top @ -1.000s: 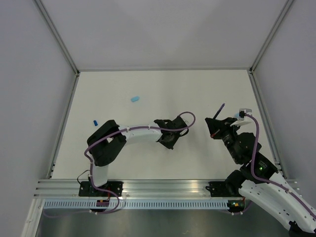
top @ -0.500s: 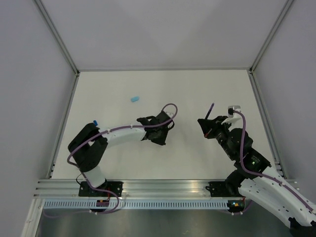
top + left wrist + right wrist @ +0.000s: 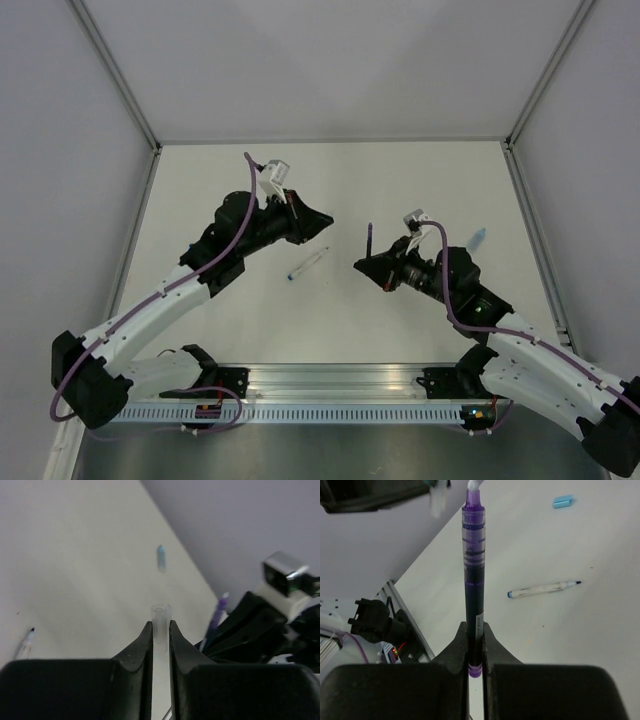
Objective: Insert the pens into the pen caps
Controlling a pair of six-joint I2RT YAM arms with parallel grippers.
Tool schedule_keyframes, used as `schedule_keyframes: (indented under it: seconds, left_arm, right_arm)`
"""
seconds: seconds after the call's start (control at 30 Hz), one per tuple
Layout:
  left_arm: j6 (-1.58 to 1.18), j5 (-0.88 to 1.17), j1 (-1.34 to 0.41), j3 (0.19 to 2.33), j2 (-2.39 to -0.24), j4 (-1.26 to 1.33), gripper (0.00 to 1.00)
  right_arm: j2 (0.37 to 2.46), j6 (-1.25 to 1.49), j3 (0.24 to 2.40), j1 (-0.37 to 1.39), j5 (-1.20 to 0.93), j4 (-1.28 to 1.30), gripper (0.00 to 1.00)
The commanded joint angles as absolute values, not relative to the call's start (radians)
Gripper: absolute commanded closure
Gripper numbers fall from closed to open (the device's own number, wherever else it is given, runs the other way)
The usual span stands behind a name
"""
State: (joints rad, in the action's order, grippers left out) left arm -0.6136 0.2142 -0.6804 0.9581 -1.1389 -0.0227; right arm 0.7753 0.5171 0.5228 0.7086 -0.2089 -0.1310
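Note:
My right gripper (image 3: 363, 264) (image 3: 474, 626) is shut on the lower end of a dark purple pen (image 3: 473, 575) (image 3: 370, 240), which points up and away from it. My left gripper (image 3: 325, 220) (image 3: 160, 625) is shut on a pale see-through pen cap (image 3: 161, 622), its open end sticking out past the fingertips. Cap and pen tip face each other a short way apart. A whitish pen (image 3: 308, 264) (image 3: 545, 588) with a blue tip lies on the table between the arms. Loose light blue pen caps lie at the right (image 3: 477, 237) (image 3: 161, 557) and beyond the left gripper (image 3: 563, 501).
The white table (image 3: 420, 180) is walled at the back and both sides, with metal posts at the corners. An aluminium rail (image 3: 330, 380) runs along the near edge at the arm bases.
The left arm has unfolded and lifted its gripper up and back over the table. The right gripper has carried the purple pen leftward towards it. The whitish pen has come into view.

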Motion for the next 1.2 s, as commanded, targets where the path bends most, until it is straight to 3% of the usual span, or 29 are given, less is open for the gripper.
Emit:
schedule_keyframes:
  seconds: [0.0,0.47,1.17]
  left_arm:
    - [-0.684,0.311,-0.683,0.933,-1.065,0.196,0.98]
    - [-0.833,0.413,-0.683,0.841,-1.034,0.488,0.98]
    - [-0.836,0.495,-0.699,0.769,-1.088,0.607,0.98]
  right_arm:
    - [0.788,0.543,0.499,0.707,-0.414,-0.327,1.0]
    - [0.848,0.534,0.482,0.838,-0.405,-0.439,1.0]
    - [0.857,0.538,0.491,0.848,-0.357,-0.414,1.0]
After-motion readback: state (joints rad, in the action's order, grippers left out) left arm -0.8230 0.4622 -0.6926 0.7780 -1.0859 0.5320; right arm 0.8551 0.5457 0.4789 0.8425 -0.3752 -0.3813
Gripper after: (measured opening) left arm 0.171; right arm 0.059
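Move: The upright purple pen in my right hand, middle about 8 cm right of my left hand, 5 cm nearer the base and 2 cm lower, is what the left hand's clear cap has to meet. From my right hand that cap is some 8 cm left, 6 cm ahead and 7 cm up. On the table, 28 cm below my left hand, the white marker lies roughly 6 cm ahead and 5 cm left; the light-blue cap, about 20 cm ahead and 14 cm left. I lift the clear cap with my left hand about 9 cm while drawing it back, tipping its fingers up some 20 degrees, then ease it down roughly 3 cm over the pen's nib, drifting right and back and turning clockwise. My right hand brings the pen back and left, about 5 cm each, turning counter-clockwise, then holds nearly still. Both grips stay shut. ##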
